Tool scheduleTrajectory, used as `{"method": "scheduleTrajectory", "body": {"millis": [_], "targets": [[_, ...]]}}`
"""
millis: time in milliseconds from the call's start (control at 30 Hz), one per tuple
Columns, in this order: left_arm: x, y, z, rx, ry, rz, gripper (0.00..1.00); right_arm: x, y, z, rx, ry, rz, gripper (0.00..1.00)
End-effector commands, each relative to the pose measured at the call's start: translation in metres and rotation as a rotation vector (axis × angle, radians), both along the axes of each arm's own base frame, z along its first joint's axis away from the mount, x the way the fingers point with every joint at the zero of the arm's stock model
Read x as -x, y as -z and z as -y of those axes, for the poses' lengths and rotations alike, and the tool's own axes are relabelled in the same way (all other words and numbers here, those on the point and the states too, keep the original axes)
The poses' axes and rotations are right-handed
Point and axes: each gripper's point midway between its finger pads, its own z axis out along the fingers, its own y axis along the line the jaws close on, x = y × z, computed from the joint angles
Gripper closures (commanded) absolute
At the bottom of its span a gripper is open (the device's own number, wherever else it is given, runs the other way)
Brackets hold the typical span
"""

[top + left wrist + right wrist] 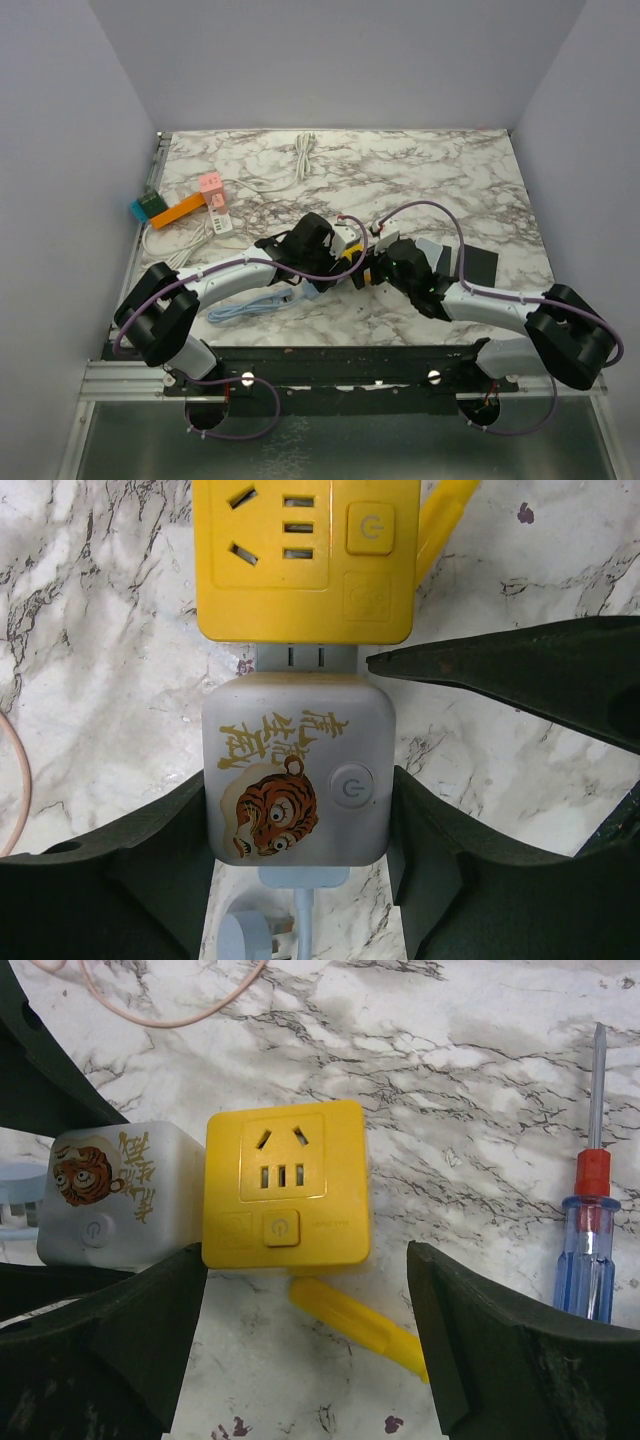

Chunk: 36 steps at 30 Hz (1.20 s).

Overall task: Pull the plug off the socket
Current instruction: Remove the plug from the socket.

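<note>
A grey-white cube plug with a tiger sticker is joined end to end with the yellow cube socket; a short grey neck shows between them. My left gripper is shut on the plug, one finger against each side. My right gripper stands open astride the near end of the socket. Its left finger is at the socket's corner, its right finger well clear. From above, both grippers meet mid-table and hide the cubes almost wholly.
A red and blue screwdriver lies right of the socket. A yellow rod lies between the right fingers. A light-blue cable, a black mat, an orange and pink power strip and a white cord lie around.
</note>
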Motion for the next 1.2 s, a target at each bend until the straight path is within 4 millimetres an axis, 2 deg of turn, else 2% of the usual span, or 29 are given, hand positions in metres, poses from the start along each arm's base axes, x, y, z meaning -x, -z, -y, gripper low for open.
{"method": "scheduleTrajectory", "body": {"millis": [0,433,733,867,1000,1167], "targets": [[-0.002,0.003,0.002,0.006,0.012,-0.002,0.72,-0.006,-0.002,-0.001,-0.016,0.031,0.048,0.14],[-0.001,0.002,0.003,0.010,0.019,-0.003,0.80,-0.010,0.003,-0.005,-0.005,0.033,0.060,0.19],[-0.001,0.002,0.003,0.009,0.018,-0.001,0.84,-0.009,0.010,-0.008,-0.008,0.039,0.049,0.27],[-0.002,0.000,0.001,0.004,0.016,0.011,0.86,-0.010,0.012,-0.003,-0.004,0.068,0.051,0.39],[-0.002,0.000,0.000,0.005,0.017,0.013,0.88,-0.010,0.010,0.004,-0.023,0.106,0.059,0.67],[-0.001,0.002,0.001,0.002,0.021,0.005,0.95,-0.014,0.011,0.011,-0.006,0.163,0.051,0.87]]}}
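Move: The yellow plug cube sits between the right hand's open fingers, its middle about 1 cm ahead, 1 cm left and 1 cm below. The white tiger socket cube is some 2 cm back and 5 cm left; about 6 cm lower, the yellow-handled tool lies 4 cm back and 3 cm right, the screwdriver 3 cm ahead and 7 cm right. From the left hand the plug cube is about 3 cm ahead, 4 cm right. The right hand eases about 1 cm forward and down and pinches the yellow cube; the left keeps holding the white cube. ##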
